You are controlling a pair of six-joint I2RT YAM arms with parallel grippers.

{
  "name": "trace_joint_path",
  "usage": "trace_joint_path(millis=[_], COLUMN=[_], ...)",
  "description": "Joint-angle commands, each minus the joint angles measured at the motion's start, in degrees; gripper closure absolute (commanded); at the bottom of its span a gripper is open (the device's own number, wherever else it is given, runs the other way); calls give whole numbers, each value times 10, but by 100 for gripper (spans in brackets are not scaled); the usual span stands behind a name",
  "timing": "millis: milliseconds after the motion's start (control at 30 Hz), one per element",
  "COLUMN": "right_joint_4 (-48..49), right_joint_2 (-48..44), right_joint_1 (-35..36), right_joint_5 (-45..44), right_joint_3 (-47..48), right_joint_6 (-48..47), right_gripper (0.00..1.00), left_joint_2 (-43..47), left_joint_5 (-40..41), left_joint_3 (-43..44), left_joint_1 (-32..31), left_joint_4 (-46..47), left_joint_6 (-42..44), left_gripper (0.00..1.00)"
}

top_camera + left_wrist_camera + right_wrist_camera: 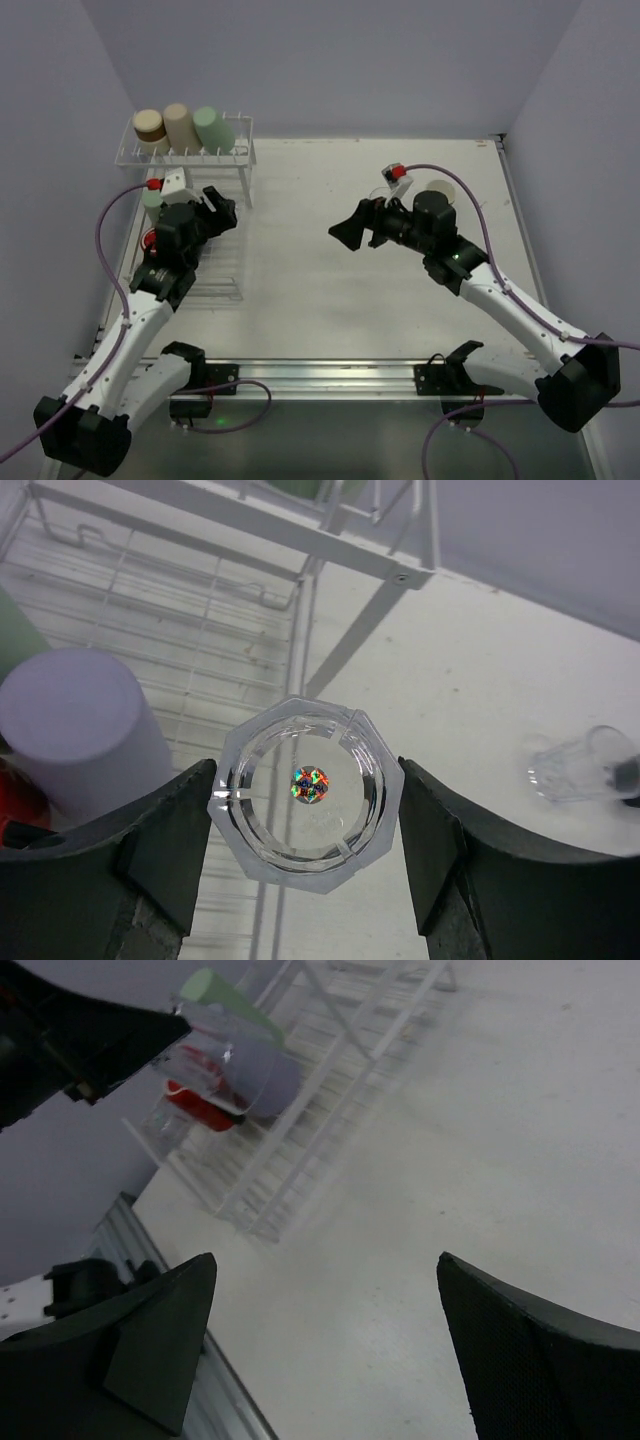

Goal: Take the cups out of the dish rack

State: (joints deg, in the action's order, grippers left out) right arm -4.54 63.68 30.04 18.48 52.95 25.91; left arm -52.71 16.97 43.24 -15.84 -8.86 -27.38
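The white dish rack (222,282) stands at the left. Its raised shelf holds a tan-brown cup (149,124), a beige cup (181,124) and a pale green cup (213,127). My left gripper (218,212) is shut on a clear glass cup (305,792), seen from its base and held over the rack's right edge (300,630). On the rack base beside it are a purple cup (80,740), a red cup (14,802) and a green cup (10,630). My right gripper (346,232) is open and empty over the table's middle (325,1340).
A second clear glass (575,765) is on the table to the right, by the right arm (384,190). A cup with a cream inside (441,190) stands half hidden behind that arm. Purple walls close in the back and both sides. A metal rail (320,372) runs along the near edge.
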Motion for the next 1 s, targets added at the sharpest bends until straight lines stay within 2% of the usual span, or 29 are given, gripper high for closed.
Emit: trace_joint_path(millis=[0,67,100,200,267,433,733,800,833,900,967], right_joint_4=[161,258,350,436,454,466,536,572,586,622,639], right_joint_2=[-30,-28,-22,12,37,88,125,136,140,149,159], right_joint_1=[75,94,107,126,128,135,143,143,143,143,143], right_joint_5=[3,20,34,41,52,105,125,128,127,120,113], right_joint_3=[-51,-92,-123,-140,-131,-102,-86,-80,-79,-78,-76], right_joint_6=[80,164,192,246,252,262,308,332,341,360,379], right_gripper=[6,6,6,7,7,11,20,28,31,39,54], left_joint_2=[65,110,123,160,175,190,190,189,188,188,183], left_joint_5=[-97,-168,-198,-293,-348,-417,-461,-462,-462,-462,-469], left_joint_3=[-12,-26,-35,-73,-101,-155,-209,-216,-218,-221,-223], left_joint_1=[-3,-3,-3,-3,-3,-3,-4,-5,-5,-5,-5], left_joint_4=[-20,-3,9,71,130,236,357,362,361,360,358], left_joint_6=[-54,-95,-109,-173,-218,-307,-382,-387,-386,-385,-379], left_gripper=[84,86,86,88,89,90,89,86,78,70,53])
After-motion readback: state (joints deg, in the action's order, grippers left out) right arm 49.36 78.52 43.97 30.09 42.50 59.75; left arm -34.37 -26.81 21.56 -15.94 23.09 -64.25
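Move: Out over the lower rack, the left hand already holds the clear glass by its base, open end forward; the right gripper it is brought to is about 31 cm right, 5 cm back and 4 cm higher. The lavender cup sits some 9 cm left, 2 cm ahead and 11 cm below the left hand. From the empty right hand, the held glass is roughly 29 cm left, 8 cm ahead and 5 cm lower; a table glass stands about 10 cm right, 15 cm ahead and 20 cm below. Swinging the held glass out to the right and back by about 12 and 10 cm, the left hand also rises 6 cm, turns some 40 degrees clockwise and rolls right side up, keeping its grip. The right hand comes about 12 cm left and 7 cm back to meet it, rising late, turning counter-clockwise and rolling left side up, then half closes its open fingers around the wall at the glass's open end. ##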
